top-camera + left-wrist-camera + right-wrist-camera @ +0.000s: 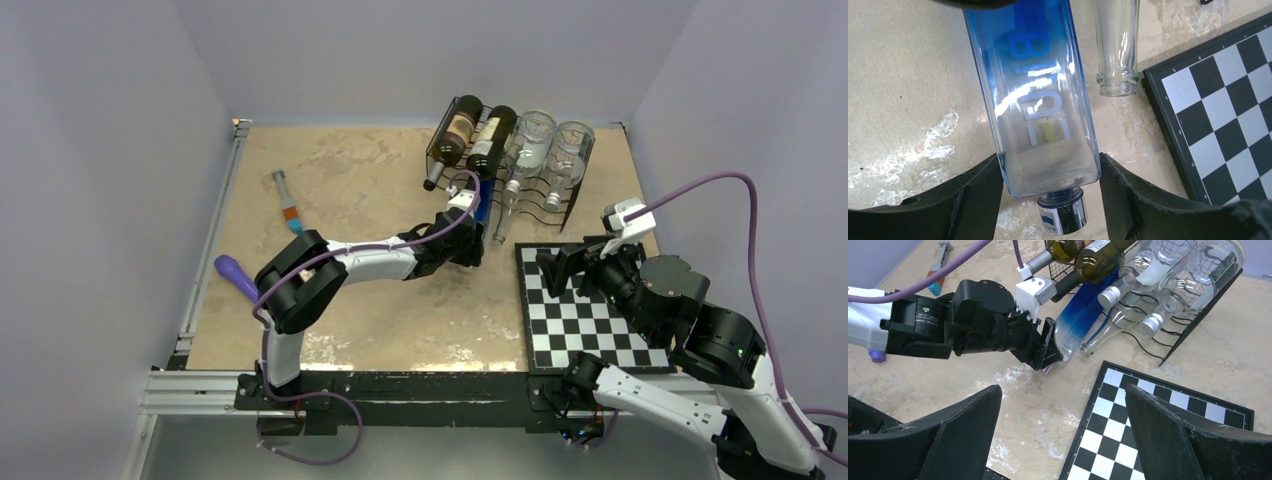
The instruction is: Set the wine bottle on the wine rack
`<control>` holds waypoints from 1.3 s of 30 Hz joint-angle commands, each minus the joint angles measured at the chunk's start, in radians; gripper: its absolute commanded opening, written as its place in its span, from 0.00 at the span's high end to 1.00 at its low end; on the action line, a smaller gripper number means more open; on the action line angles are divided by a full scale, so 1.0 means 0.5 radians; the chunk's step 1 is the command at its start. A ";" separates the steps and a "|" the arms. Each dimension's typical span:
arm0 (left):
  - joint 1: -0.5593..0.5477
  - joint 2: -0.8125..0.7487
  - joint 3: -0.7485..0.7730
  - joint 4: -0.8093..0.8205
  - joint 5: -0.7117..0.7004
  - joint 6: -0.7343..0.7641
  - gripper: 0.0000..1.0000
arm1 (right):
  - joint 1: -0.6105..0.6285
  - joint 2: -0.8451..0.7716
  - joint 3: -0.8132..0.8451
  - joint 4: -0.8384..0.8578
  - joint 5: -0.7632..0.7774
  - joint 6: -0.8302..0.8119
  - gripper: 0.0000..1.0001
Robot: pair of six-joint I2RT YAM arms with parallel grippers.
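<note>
The wine bottle [1038, 100] is a blue square glass bottle with a black and silver cap [1063, 212]. It lies slanted, base in the lower row of the black wire wine rack [572, 200], cap end toward the table. My left gripper [1050, 167] is shut on its shoulders, one finger pressed on each side. The right wrist view shows the same hold, the left gripper [1050, 352] on the bottle [1083, 322] in front of the rack [1193, 320]. My right gripper [1063, 390] hangs open above the chessboard's left edge with nothing between its fingers.
Two dark bottles [460, 135] and two clear ones [548, 150] lie on the rack's upper row. An open-necked clear bottle [1118, 50] lies beside the blue one. The chessboard [590, 320] is at front right. A syringe-like tool [287, 200] and a purple object [235, 272] lie at the left.
</note>
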 commanded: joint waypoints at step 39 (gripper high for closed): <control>0.133 0.274 0.496 -0.082 -0.194 0.457 1.00 | -0.004 -0.015 0.003 0.069 0.047 -0.006 0.02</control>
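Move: The left gripper already pinches the blue bottle at its shoulder, with the base reaching into the wine rack. The slot's middle lies about 17 cm ahead, 4 cm right and 3 cm up. Over the slot lies the dark wine bottle, some 21 cm ahead, 4 cm right and 11 cm up. The clear bottle is 10 cm ahead and 8 cm right, about level. From the idle right hand the slot is roughly 33 cm ahead, 10 cm left and 26 cm below. Keep the left gripper shut on the shoulder of the blue bottle and push the bottle forward, base first, about 7 cm deeper into the rack, under the neck of the dark wine bottle. Tilt the fingers up some 15 degrees and roll the hand's left side up as you go; rise about 3 cm late in the push, settle 1 cm lower, then hold there. ##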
